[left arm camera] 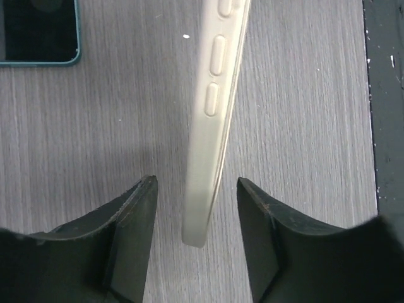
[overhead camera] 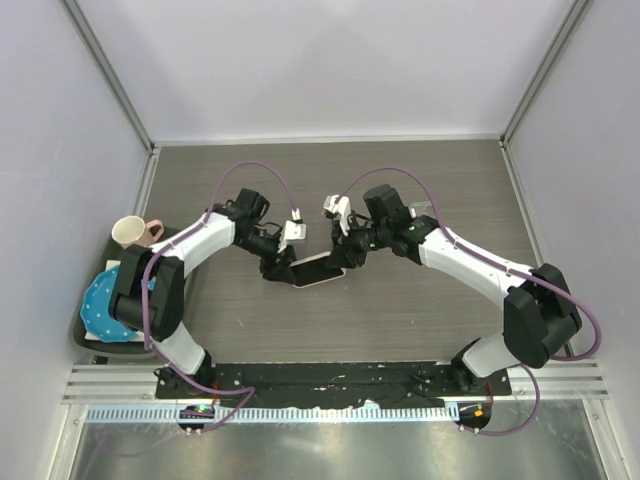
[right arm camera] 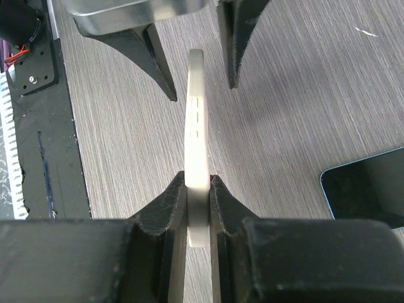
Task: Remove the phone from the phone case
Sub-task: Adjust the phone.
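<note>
A cream phone case stands on its long edge just above the wood table, and my right gripper is shut on one end of it. My left gripper is open around the case's other end, with a gap on both sides of each finger. The phone, with a dark screen and a teal rim, lies flat on the table outside the case, off to the far side. From above, both grippers meet mid-table over the case and phone.
A cream mug with a pink handle and a blue dotted plate sit on a dark tray at the table's left edge. The black mounting strip runs along the near edge. Grey walls enclose the table.
</note>
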Controlling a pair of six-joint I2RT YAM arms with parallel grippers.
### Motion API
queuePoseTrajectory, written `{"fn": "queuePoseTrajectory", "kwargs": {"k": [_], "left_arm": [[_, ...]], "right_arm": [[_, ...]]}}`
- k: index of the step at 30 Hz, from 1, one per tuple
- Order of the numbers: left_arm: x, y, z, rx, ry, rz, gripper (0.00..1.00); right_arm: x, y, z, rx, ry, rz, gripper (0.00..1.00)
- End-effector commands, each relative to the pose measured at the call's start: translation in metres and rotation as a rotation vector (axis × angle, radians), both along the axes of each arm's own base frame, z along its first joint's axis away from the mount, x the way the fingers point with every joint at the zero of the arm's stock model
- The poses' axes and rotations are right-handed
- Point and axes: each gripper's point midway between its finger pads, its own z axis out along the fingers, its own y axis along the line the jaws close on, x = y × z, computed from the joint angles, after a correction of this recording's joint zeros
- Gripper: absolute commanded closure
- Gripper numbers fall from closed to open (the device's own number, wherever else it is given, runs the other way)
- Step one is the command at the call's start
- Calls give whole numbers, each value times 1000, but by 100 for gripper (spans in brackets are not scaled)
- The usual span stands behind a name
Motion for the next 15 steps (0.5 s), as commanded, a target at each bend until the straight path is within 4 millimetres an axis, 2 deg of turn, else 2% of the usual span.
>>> {"fn": "queuePoseTrajectory", "kwargs": {"k": [1, 2, 4, 5, 7, 10, 11, 14, 15], "left_arm": [[-9, -5, 12, -36, 17, -58, 53], [-11, -5, 12, -38, 25, -61, 60], [-11, -6, 13, -40, 22, -63, 67], [-11, -6, 13, -41, 22, -61, 75], [-10, -6, 12, -41, 25, -51, 77], [-10, -7, 13, -45, 25, -48, 90], [-9, -7, 14, -45, 26, -44, 100], [-9, -6, 18, -41, 26, -43, 100], [-8, -7, 22, -40, 18, -43, 100]], "right_arm": [[12, 9, 42, 99, -138, 0, 99], [13, 8, 44, 101, -145, -2, 99], [12, 8, 43, 101, -143, -1, 99], [12, 8, 43, 100, -142, -1, 99], [10, 7, 40, 97, -139, -2, 99], [8, 6, 38, 98, -131, 5, 99], [6, 7, 37, 98, -123, 15, 99], [-5, 8, 37, 95, -85, 75, 98], [-6, 8, 39, 98, -93, 95, 91]]}}
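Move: The cream-cased phone is already pinched at its right end by the right hand. It slopes down leftward, so its middle lies about 5 cm to the right hand's left and 3 cm below. From the left hand that middle is roughly 6 cm right, 1 cm ahead and 3 cm higher. A dark phone lies on the table about 11 cm ahead of the right hand, 2 cm right and 14 cm lower. The phone's free left end, already between the left fingers, gets pinched: they close from a bit over half open until the pads meet its front and back faces, while the left hand eases about 1.5 cm back towards the base. The right hand stays in place and keeps its pinch on the right end. ##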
